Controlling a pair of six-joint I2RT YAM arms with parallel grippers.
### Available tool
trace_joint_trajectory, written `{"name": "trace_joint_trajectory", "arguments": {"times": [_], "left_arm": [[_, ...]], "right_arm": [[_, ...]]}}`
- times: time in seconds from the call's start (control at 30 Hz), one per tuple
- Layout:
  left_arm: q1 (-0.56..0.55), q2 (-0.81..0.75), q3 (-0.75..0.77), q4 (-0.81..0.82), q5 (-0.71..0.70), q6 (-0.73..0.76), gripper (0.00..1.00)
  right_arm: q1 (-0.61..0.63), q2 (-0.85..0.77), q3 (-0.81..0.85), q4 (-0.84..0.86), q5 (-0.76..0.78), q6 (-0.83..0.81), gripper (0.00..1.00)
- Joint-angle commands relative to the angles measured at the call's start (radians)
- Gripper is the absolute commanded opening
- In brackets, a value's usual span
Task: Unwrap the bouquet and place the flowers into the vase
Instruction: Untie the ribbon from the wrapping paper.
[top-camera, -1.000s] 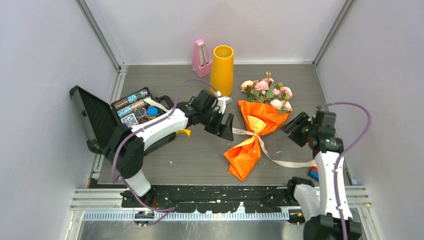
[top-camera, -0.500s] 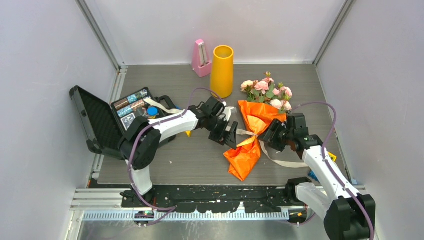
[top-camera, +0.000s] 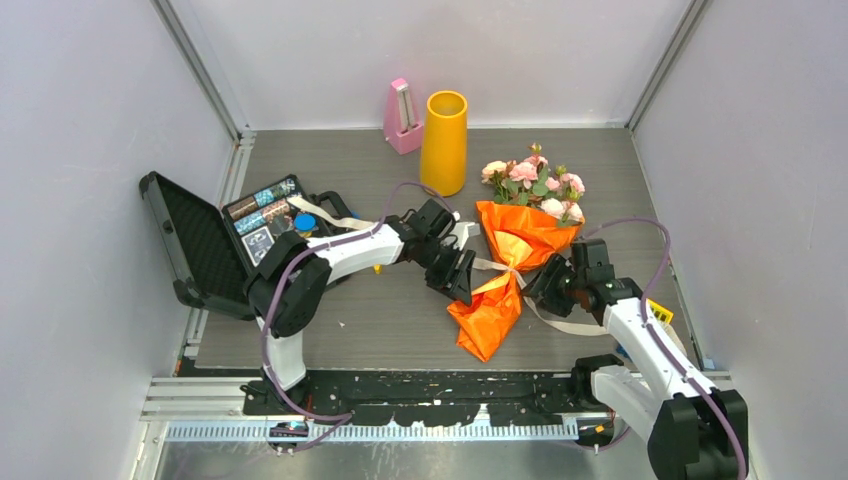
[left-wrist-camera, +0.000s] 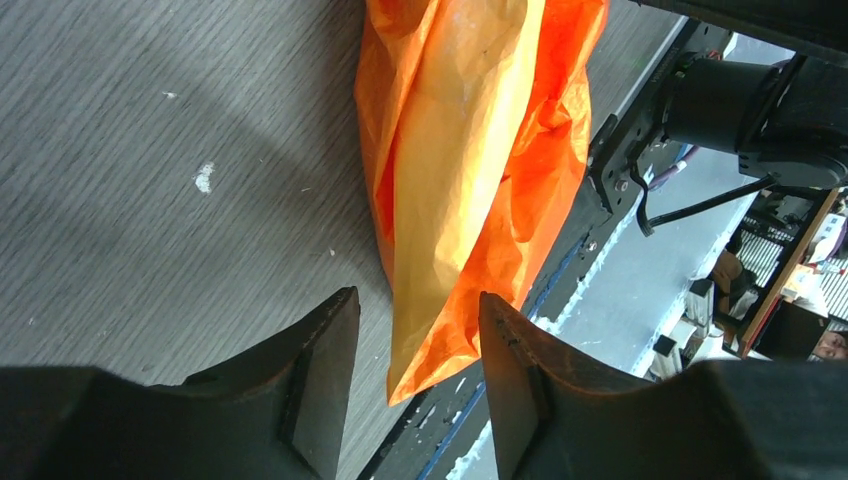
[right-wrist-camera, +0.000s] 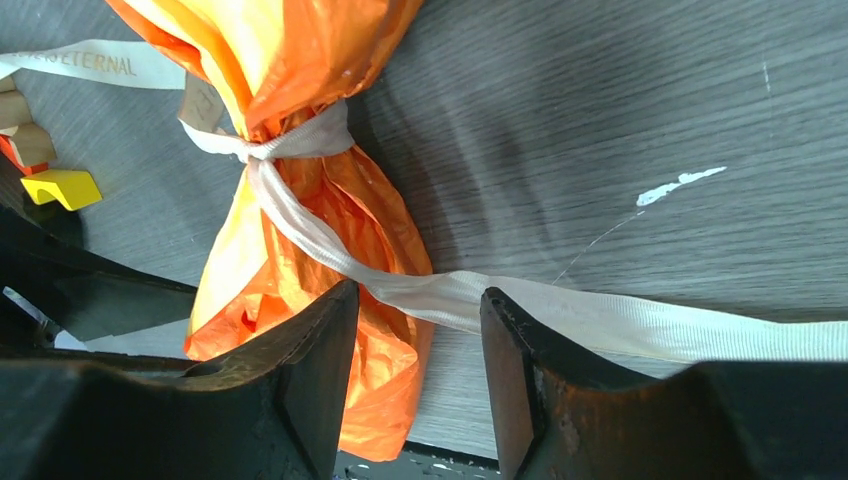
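The bouquet (top-camera: 512, 250) lies on the table, its orange paper (left-wrist-camera: 470, 170) tied with a beige ribbon (right-wrist-camera: 560, 315). Its pink flowers (top-camera: 535, 185) point toward the back. The yellow-orange vase (top-camera: 444, 140) stands upright behind it, to the left. My left gripper (top-camera: 462, 275) is at the wrap's left side, just below the knot. In the left wrist view the left gripper (left-wrist-camera: 418, 370) is open, with the paper's tail showing in the gap, untouched. My right gripper (top-camera: 548, 285) is at the wrap's right side. In its wrist view the right gripper (right-wrist-camera: 420, 340) is open astride the ribbon's tail.
A pink metronome (top-camera: 403, 117) stands left of the vase. An open black case (top-camera: 215, 235) with small items lies at the left. A yellow block (right-wrist-camera: 62, 186) sits near the left arm, and coloured blocks (top-camera: 655, 315) lie by the right edge.
The left gripper moved right up to the wrap and its jaws narrowed. The right arm swung left and down to the ribbon tail beside the wrap.
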Motion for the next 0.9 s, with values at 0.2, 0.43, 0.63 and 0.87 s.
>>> {"name": "trace_joint_trajectory", "arguments": {"times": [0.2,0.43,0.63,0.87], "left_arm": [[-0.014,0.038,0.041,-0.007,0.026,0.020,0.22],[-0.031,0.050,0.065,-0.058,-0.004,0.070,0.00],[-0.033,0.053,0.080,-0.091,-0.032,0.093,0.00],[-0.033,0.055,0.089,-0.117,-0.058,0.103,0.00]], "right_arm": [[0.004,0.038,-0.042,0.114,-0.053,0.024,0.39],[0.004,0.101,-0.019,0.138,-0.041,-0.006,0.14],[0.004,0.068,0.002,0.174,-0.003,0.012,0.00],[0.004,-0.019,0.007,0.182,0.069,0.029,0.00]]}}
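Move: The left edge of the lower wrapping paper lies almost between my left fingertips, about 2 cm back, 1 cm to the right and 2 cm below; the ribbon knot is some 5 cm ahead and 10 cm right of that hand. My right hand stands over the ribbon's right tail, roughly 2 cm below it and 1 cm to the left. From there the knot is about 5 cm ahead and 4 cm left, and the upper wrapping some 12 cm straight ahead. I sink my left hand about 1.5 cm and shut its half-open fingers on the edge of the lower wrapping, then keep it nearly still. My right hand drops some 2 cm towards the ribbon tail beside the knot, closes across it, then eases about 2 cm forward and nearly 2 cm up, its fingers tipping slightly forward and up. ##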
